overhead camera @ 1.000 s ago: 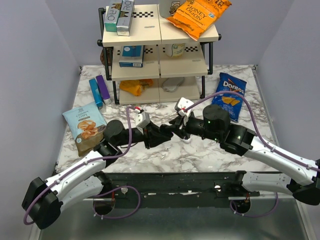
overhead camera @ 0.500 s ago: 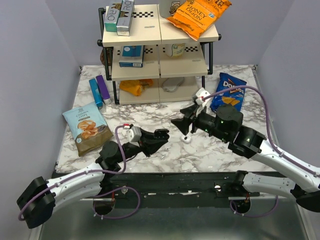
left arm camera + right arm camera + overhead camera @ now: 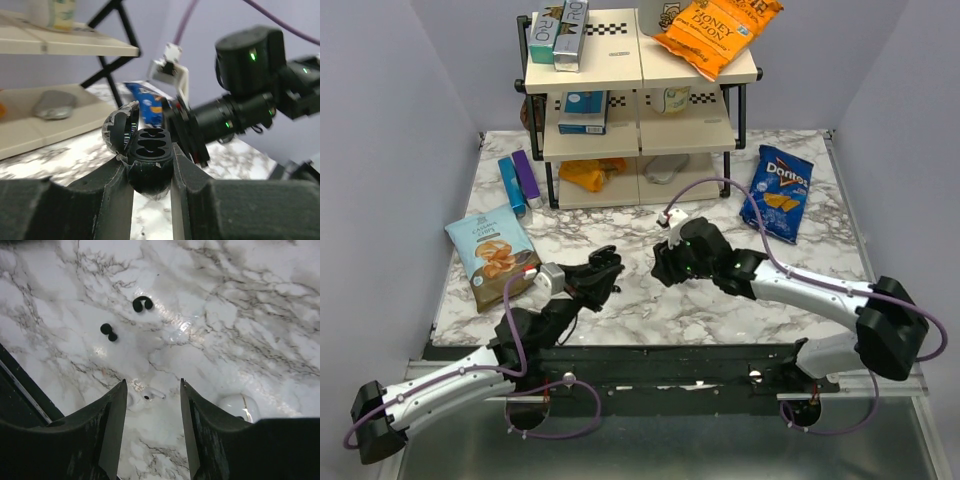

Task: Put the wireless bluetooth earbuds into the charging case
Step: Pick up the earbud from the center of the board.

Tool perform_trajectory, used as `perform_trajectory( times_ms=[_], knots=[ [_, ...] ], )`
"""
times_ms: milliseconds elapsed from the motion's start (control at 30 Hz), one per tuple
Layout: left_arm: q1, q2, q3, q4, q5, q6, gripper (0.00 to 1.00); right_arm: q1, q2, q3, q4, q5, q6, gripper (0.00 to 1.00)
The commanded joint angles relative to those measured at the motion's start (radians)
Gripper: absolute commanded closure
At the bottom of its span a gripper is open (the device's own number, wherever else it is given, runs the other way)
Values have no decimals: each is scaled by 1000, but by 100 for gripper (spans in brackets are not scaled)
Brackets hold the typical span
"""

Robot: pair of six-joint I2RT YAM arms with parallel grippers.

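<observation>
My left gripper (image 3: 149,167) is shut on a small black case (image 3: 150,150) with its lid flipped open and its slots empty, and holds it above the table; the gripper also shows in the top view (image 3: 600,272). Two tiny black earbuds (image 3: 142,303) (image 3: 108,332) lie on the marble beyond my right gripper (image 3: 152,385). That gripper is open and points down, with a white stemmed earbud (image 3: 152,394) on the table between its fingers. A white glossy rounded case (image 3: 239,407) lies by its right finger. In the top view the right gripper (image 3: 665,265) hides these.
A black-framed shelf rack (image 3: 640,120) with boxes and snack bags stands at the back. A Doritos bag (image 3: 777,192) lies at the right, a chips bag (image 3: 492,255) at the left, and blue and purple tubes (image 3: 518,182) lie by the rack. The table's near edge (image 3: 650,345) runs below both grippers.
My left arm has drawn back toward the near left with the black case. My right arm has come down over the table where the earbuds lie.
</observation>
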Motion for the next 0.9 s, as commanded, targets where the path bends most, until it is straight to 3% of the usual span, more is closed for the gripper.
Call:
perform_trajectory(
  times_ms=[0,300,867],
  knots=[
    [-7,-104,31,-209,-275,22,100,1,106,42,87,-165,41,48],
    [-7,-199,45,-385,-477,-52,100,67,226,93,184,-306,-62,51],
    [-7,-234,63,-482,-527,-82,100,67,484,294,114,-320,-129,50]
  ],
)
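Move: The earbud I want, the nearer of the two, lies about 13 cm to the left of my right hand, level with it fore and aft, some 9 cm lower. The second, curved earbud sits about 6 cm farther out beyond it and a centimetre to its right. The small white case is 5 cm to the right of my right hand and 4 cm ahead. From my left hand, the wanted earbud is roughly 6 cm ahead, a centimetre right and 20 cm down. I sweep my right hand about 11 cm left and 5 cm down towards the nearer earbud, dipping early, drawing back slightly and then partly forward again, and sinking once more at the end. It turns some 20 degrees counter-clockwise, fingers open. My left hand keeps hold of the open charging case and swings it about 8 cm left, with some forward and down, turning roughly 25 degrees counter-clockwise. ##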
